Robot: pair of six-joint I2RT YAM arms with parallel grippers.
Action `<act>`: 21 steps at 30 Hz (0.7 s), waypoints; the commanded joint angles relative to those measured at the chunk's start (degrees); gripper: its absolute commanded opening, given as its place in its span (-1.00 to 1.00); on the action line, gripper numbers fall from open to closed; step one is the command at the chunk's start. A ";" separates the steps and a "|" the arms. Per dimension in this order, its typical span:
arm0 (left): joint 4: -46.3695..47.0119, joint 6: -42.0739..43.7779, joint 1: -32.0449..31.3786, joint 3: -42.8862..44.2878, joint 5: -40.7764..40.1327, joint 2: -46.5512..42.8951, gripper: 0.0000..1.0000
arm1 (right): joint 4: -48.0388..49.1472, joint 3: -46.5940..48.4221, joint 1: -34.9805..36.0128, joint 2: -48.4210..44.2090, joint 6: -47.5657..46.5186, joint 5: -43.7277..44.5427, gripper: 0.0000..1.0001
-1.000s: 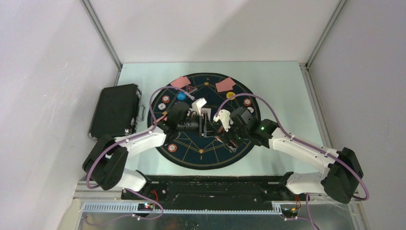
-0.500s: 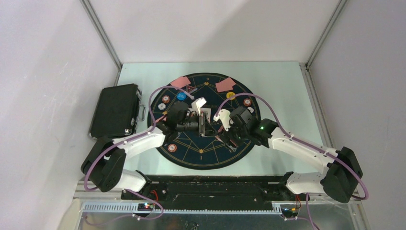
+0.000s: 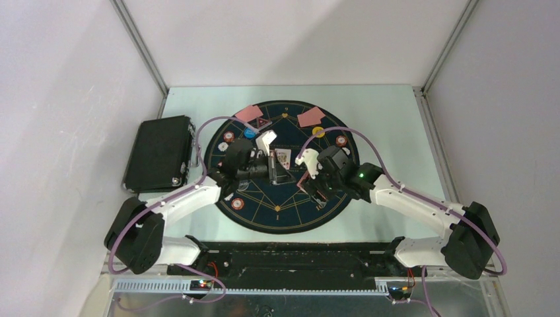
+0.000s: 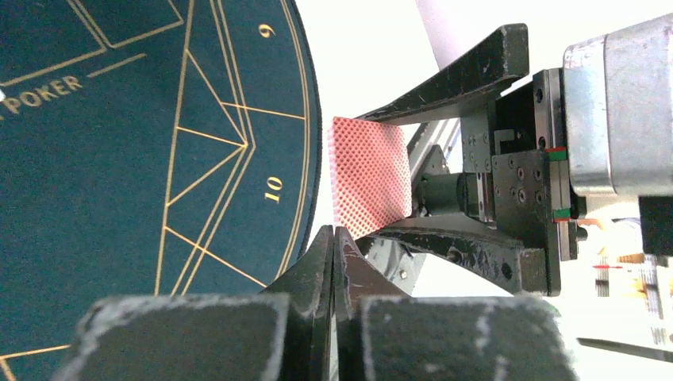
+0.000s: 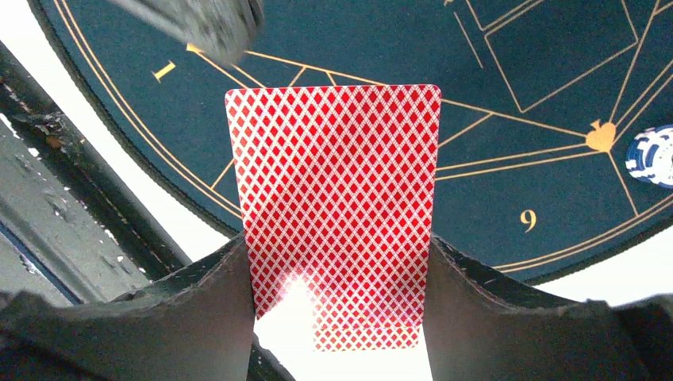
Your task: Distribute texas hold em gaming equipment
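My right gripper (image 5: 337,246) (image 3: 308,187) holds a small stack of red-backed playing cards (image 5: 333,198), gripping their long edges above the dark round mat (image 3: 277,212). My left gripper (image 4: 333,232) (image 3: 285,173) faces it with its jaws pressed together, and nothing shows past their tips. A face-up card (image 3: 282,157) sits by the left fingers; I cannot tell if it touches them. Two pairs of pink cards (image 3: 249,113) (image 3: 310,117), a red triangular token (image 3: 263,123) and blue (image 3: 249,132), yellow (image 3: 318,131) and red-white chips (image 3: 341,140) lie on the mat.
A black rectangular case (image 3: 160,153) lies shut at the table's left edge, beside the left arm. More chips sit at the mat's left (image 3: 228,137) and near-left (image 3: 237,203) rim. A blue chip (image 5: 652,155) lies right of the held cards. Walls close in on three sides.
My left jaws have gone from partly open to shut. The left arm has shifted a little toward the back left. The right arm and its cards have stayed put.
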 commanded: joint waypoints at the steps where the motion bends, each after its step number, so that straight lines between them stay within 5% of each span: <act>1: -1.05 1.89 1.55 -0.88 -1.68 -2.62 -1.00 | 0.72 2.75 -0.47 -0.32 0.86 1.06 -1.00; 5: -1.03 2.30 1.52 -0.39 -0.75 -2.89 -0.87 | 0.77 2.77 -0.45 -0.40 0.69 0.89 -1.00; 6: -1.03 2.32 1.52 -0.25 0.23 -2.89 -0.67 | 0.75 2.79 -0.47 -0.41 0.65 0.85 -1.00; 7: -0.43 1.99 1.52 -0.23 0.76 -2.82 -0.15 | 0.82 2.79 -0.39 -0.46 0.64 0.70 -1.00; 10: 4.03 0.13 1.50 -0.89 3.30 -2.47 0.56 | 0.98 2.79 -0.29 -0.54 0.51 0.40 -1.00; 14: 4.84 -0.83 0.48 -0.02 3.71 -0.25 0.72 | 1.24 2.80 -0.03 -0.91 0.42 0.32 -1.00; 21: 6.17 -1.22 -1.30 2.93 4.39 5.41 0.61 | 1.65 2.80 0.18 -1.98 0.46 -0.74 -1.00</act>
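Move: The deck, held in my right fingers, has its middle about 5 cm to the right of my empty left hand, some 2 cm back and 3 cm below. It lies roughly 2 cm left of my right hand point and 1 cm ahead, at the same height. From my left hand, the face-up cards on the mat lie about 14 cm ahead, 4 cm left and 14 cm below. The clear disc lies some 19 cm left, 2 cm ahead and 14 cm below. My left hand, fingers shut on nothing, first eases about 1 cm left and slightly forward, away from the deck. I then spread its fingers wide, lift slightly and come back right by some 1.5 cm, dipping about 1 cm at the end, towards the deck's near edge. My right hand stays in place and keeps its grip on the deck. ##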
